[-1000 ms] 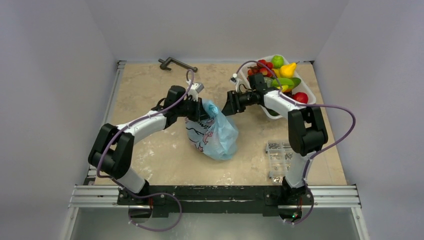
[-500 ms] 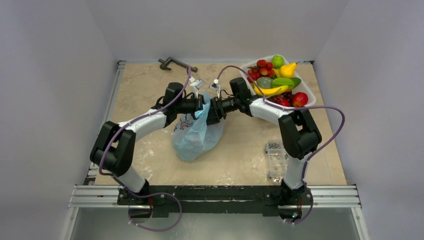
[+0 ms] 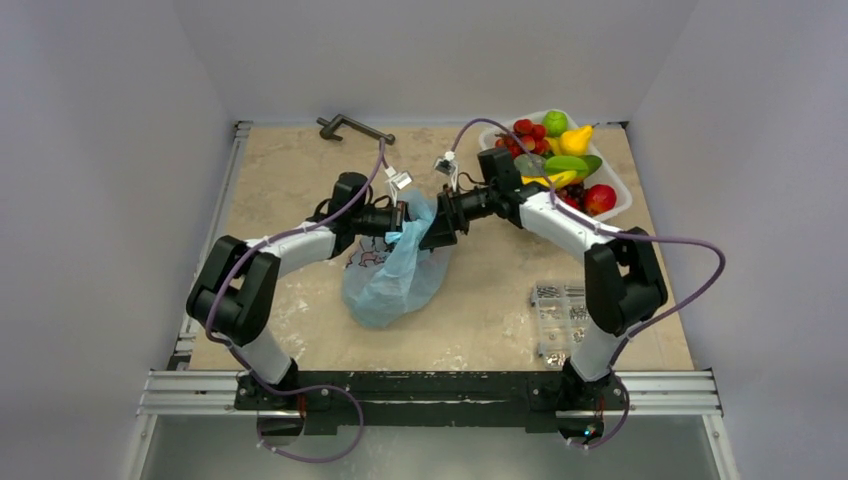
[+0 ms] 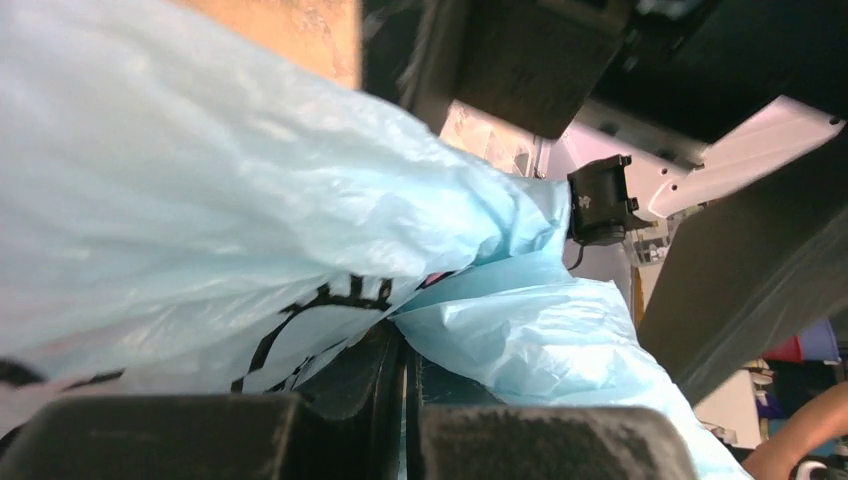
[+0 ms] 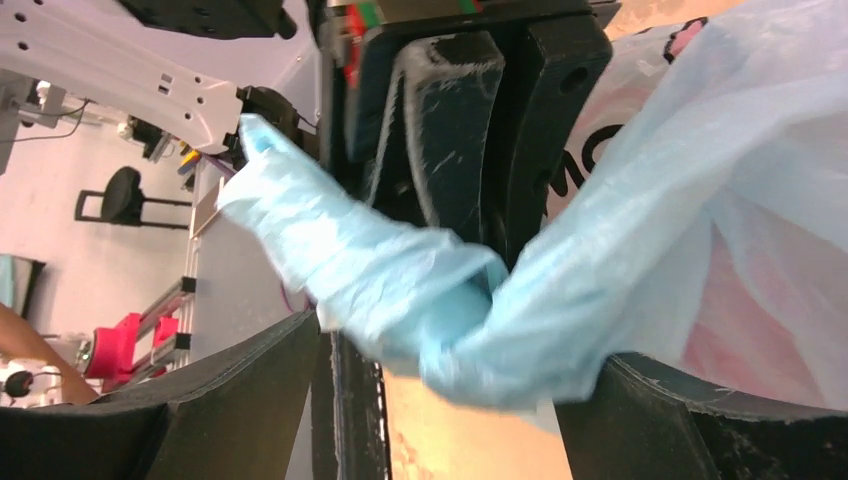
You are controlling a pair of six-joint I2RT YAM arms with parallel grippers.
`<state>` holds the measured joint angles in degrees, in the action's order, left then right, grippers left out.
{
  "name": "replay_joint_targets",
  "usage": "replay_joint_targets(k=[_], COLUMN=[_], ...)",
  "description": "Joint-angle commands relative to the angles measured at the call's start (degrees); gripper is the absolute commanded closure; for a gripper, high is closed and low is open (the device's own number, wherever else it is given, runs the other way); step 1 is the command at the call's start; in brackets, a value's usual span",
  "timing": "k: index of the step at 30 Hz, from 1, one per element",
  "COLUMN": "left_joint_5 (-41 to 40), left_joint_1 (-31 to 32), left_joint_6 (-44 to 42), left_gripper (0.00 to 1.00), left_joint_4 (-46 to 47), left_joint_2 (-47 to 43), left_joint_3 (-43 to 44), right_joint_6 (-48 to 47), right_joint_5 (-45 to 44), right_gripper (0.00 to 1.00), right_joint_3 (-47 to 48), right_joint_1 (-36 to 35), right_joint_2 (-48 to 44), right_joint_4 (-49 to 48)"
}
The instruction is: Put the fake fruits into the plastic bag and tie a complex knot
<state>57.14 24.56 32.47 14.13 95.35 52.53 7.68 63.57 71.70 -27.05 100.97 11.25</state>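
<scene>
The light-blue plastic bag (image 3: 395,278) hangs from my left gripper (image 3: 402,220), which is shut on its top edge; in the left wrist view the bag (image 4: 200,190) spills from the closed left gripper (image 4: 408,395). My right gripper (image 3: 436,230) faces the left one at the bag's top. Its jaws are open wide in the right wrist view, where a twisted strand of the bag (image 5: 420,290) crosses the right gripper (image 5: 465,410) between the fingers (image 5: 250,400). The fake fruits (image 3: 553,162) lie heaped in the white tray (image 3: 622,190) at the back right.
A clear box of screws (image 3: 560,315) sits at the right front beside the right arm. A dark metal clamp (image 3: 352,127) lies at the back edge. Bare tabletop (image 3: 290,170) spreads left of the bag.
My right gripper rose at the bag's top and its jaws widened. The bag shifted left and hangs lower, still held by the left gripper.
</scene>
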Motion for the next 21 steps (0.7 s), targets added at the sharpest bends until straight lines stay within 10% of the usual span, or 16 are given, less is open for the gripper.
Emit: replay_joint_targets(k=[1,10,21], left_joint_5=[3.0,4.0,5.4], left_joint_1=[0.0,-0.1,0.9], left_joint_6=[1.2,2.2,1.6], left_gripper=[1.0,1.0,1.0], left_joint_4=[2.4,3.8,3.0], left_joint_2=[1.0,2.2,3.0], left_joint_3=[0.3,1.9,2.2], right_joint_6=[-8.8,-6.3,9.9], right_joint_5=[-0.2,-5.4,-6.3], right_gripper=[0.2,0.84,0.8], right_joint_3=[-0.6,-4.3,-1.4], right_joint_1=[5.4,7.7,1.3], right_joint_2=[-5.9,-6.4,-1.1], right_joint_4=[10.9,8.8,-14.0])
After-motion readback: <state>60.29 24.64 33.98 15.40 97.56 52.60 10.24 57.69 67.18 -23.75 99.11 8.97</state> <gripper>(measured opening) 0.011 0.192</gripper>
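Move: The twisted neck of the plastic bag, bunched between the two grippers, lies about 3 cm left of the right hand point, level with it front to back and roughly 1 cm lower. The left gripper pinching it stands some 6 cm to the right hand's left, and the fruit-filled bag body about 11 cm back, 8 cm left and 10 cm down. From the left hand, the neck is about 3 cm to the right and 1 cm up. The right hand, wide open around the bunched neck, draws off about 6 cm to the right, rising and edging forward a little, while its fingers close most of the way and it turns some 10 degrees clockwise. It then sinks about 3 cm and comes back some 4 cm left with the fingers nearly shut, their tips ending at the edge of the bunched plastic, while the left hand keeps its pinch on the neck almost in place. ##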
